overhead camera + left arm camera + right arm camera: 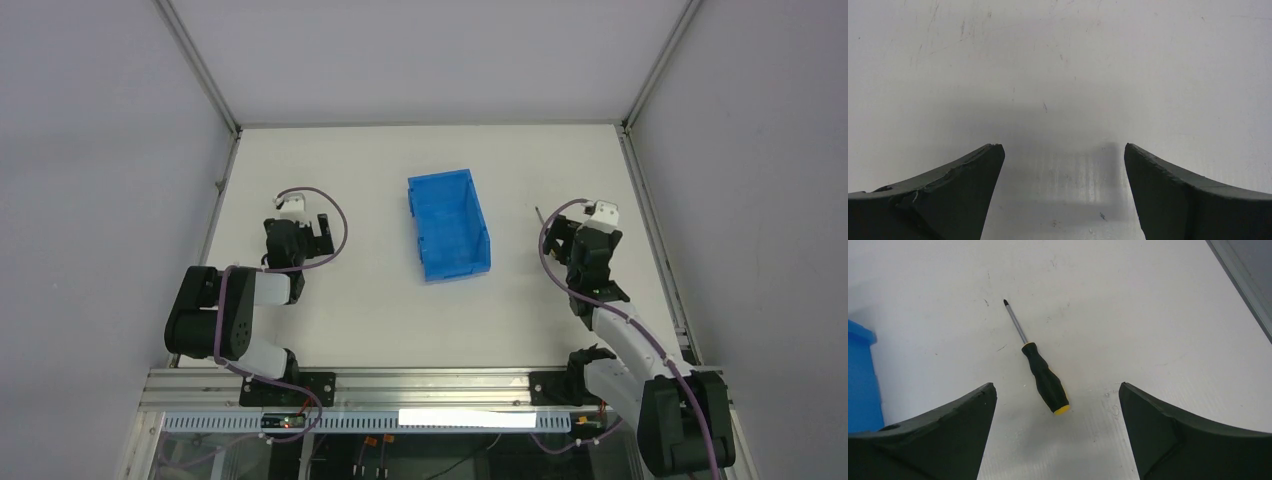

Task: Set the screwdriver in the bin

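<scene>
The screwdriver [1042,371] lies flat on the white table, black handle with a yellow end towards me, thin shaft pointing away and left. My right gripper [1057,386] is open above it, fingers apart on either side of the handle end, not touching it. In the top view only the shaft tip [540,215] shows beside my right gripper [572,235]. The blue bin [448,225] stands mid-table, left of the right gripper; its edge shows in the right wrist view [860,380]. My left gripper [305,235] is open and empty over bare table [1063,146].
Metal frame rails run along the table's left and right edges [650,220], one showing in the right wrist view [1243,280]. Grey enclosure walls stand behind and at both sides. The arm bases sit on the near rail [430,385].
</scene>
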`<act>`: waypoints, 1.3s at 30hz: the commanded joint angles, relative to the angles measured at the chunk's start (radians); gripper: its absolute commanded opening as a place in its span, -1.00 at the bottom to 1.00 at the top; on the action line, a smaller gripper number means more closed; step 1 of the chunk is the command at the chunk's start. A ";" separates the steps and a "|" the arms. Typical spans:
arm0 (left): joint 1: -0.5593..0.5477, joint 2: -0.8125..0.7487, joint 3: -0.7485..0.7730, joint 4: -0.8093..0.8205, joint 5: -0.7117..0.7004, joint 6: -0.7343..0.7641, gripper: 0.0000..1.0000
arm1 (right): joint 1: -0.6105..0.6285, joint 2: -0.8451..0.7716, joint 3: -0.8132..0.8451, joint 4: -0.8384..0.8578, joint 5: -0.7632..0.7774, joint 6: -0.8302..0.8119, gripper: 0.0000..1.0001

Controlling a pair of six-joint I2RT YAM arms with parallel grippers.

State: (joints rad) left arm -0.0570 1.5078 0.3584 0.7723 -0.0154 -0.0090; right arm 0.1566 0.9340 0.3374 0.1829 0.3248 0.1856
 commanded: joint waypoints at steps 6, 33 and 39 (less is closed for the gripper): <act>0.008 -0.001 0.021 0.040 0.020 -0.006 0.99 | 0.000 0.161 0.231 -0.209 0.092 0.072 0.98; 0.008 -0.001 0.020 0.040 0.019 -0.006 0.99 | -0.065 0.904 0.867 -0.884 -0.263 -0.171 -0.64; 0.008 -0.001 0.020 0.040 0.020 -0.005 0.99 | -0.049 0.834 0.930 -0.967 -0.240 -0.179 -1.00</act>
State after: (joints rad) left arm -0.0570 1.5078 0.3584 0.7723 -0.0151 -0.0090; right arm 0.0948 1.8301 1.2140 -0.6987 0.0822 0.0196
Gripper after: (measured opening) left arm 0.996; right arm 0.083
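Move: The screwdriver lies flat on the table with its tip pointing away from the base. Its middle is about 6 cm ahead of the right gripper, 3 cm to its left and 8 cm below. The handle's middle is nearer, roughly 4 cm ahead and 2 cm left. The bin stands some 28 cm to the right gripper's left and 7 cm ahead. From the left gripper the screwdriver is about 58 cm to the right, level with it fore and aft. Swing the open right gripper forward in a shallow arc over the screwdriver, then bring it down about 9 cm and slightly back onto the handle. Tip the fingers down by some 50 degrees on the way, with a small counter-clockwise turn. Once low, hold there and close the fingers, pinching the handle from both sides. ##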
